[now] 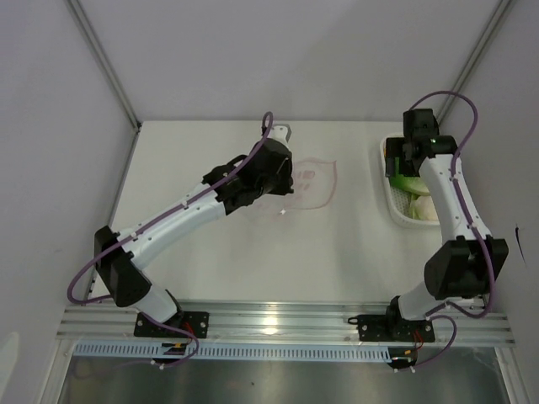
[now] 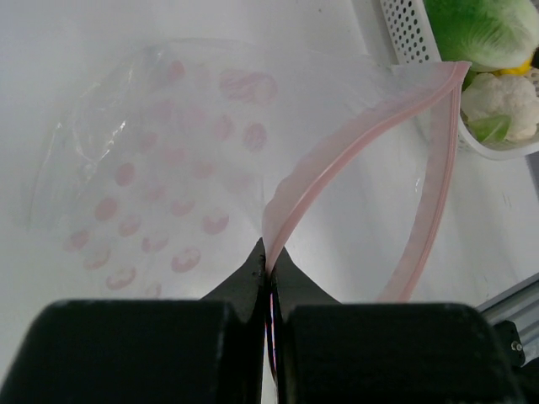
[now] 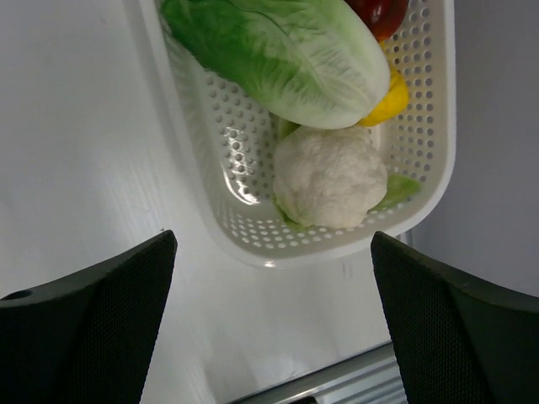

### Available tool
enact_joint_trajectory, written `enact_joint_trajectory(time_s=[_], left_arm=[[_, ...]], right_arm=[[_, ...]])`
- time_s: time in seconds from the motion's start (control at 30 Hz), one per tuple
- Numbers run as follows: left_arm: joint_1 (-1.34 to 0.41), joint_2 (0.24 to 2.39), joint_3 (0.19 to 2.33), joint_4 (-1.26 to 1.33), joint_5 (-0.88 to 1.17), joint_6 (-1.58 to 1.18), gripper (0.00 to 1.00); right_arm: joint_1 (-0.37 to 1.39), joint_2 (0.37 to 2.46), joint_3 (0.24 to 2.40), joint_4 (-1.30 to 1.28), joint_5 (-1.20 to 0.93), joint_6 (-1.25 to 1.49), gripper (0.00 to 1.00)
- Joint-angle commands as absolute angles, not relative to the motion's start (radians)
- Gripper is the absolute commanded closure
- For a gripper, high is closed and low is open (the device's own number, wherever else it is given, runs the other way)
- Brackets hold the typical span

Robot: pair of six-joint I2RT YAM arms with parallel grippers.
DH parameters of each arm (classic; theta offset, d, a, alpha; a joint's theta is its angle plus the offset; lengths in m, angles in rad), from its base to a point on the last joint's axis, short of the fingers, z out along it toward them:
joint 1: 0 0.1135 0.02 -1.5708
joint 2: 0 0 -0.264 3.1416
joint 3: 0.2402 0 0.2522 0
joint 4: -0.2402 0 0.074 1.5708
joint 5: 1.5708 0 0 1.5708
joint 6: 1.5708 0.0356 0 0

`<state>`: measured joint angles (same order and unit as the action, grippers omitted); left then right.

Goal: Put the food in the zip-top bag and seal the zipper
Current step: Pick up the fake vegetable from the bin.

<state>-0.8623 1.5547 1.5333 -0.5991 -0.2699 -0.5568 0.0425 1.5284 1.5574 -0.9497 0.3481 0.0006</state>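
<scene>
The zip-top bag hangs over the table's middle, clear with pink dots. Its pink zipper bows up into an open mouth. My left gripper is shut on the zipper strip and holds one lip raised; from above it sits at the bag's left edge. The food lies in a white mesh basket: a leafy cabbage, a white cauliflower, a yellow fruit and a red apple. My right gripper hangs open over the basket, holding nothing.
The basket stands at the table's right edge, close to the right wall. In the left wrist view its corner shows just beyond the bag's mouth. An aluminium rail runs along the near table edge.
</scene>
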Motion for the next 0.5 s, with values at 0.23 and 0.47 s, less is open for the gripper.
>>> enact_joint_trajectory(time_s=[0.23,0.47], left_arm=[[-0.815,1.546,1.421,-0.469,-0.129,-0.571,0.99],[-0.811,1.566,1.428,-0.451,-0.094,-0.574,0.99]], right_arm=[[0.077,1.664,1.572,-0.752,0.623,-0.346,0.01],[0.110,1.765,1.519,-0.658,0.585,-0.480,0.01]])
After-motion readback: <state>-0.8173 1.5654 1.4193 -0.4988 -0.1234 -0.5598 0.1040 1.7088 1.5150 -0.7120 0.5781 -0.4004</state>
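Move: Roughly 13 cm ahead of the open right hand, 9 cm to its right and some 17 cm below it lies the lettuce in the bin. At the same depth, the cauliflower is about 12 cm to the right and level with the hand, the lemon 4 cm ahead and 18 cm to the right, and the red fruit 15 cm ahead and 19 cm to the right. From the left hand, the lettuce lies about 18 cm ahead, 46 cm to the right and 20 cm below. Reaching forward about 5 cm towards the lettuce, the right hand also sinks some 3 cm and drifts slightly right, rolling its left side down by about 25 degrees with a little counter-clockwise turn, so that the fingers point more to the right. They stay wide open and touch nothing. The left hand keeps the bag's pink rim pinched and lowers it about 4 cm. ##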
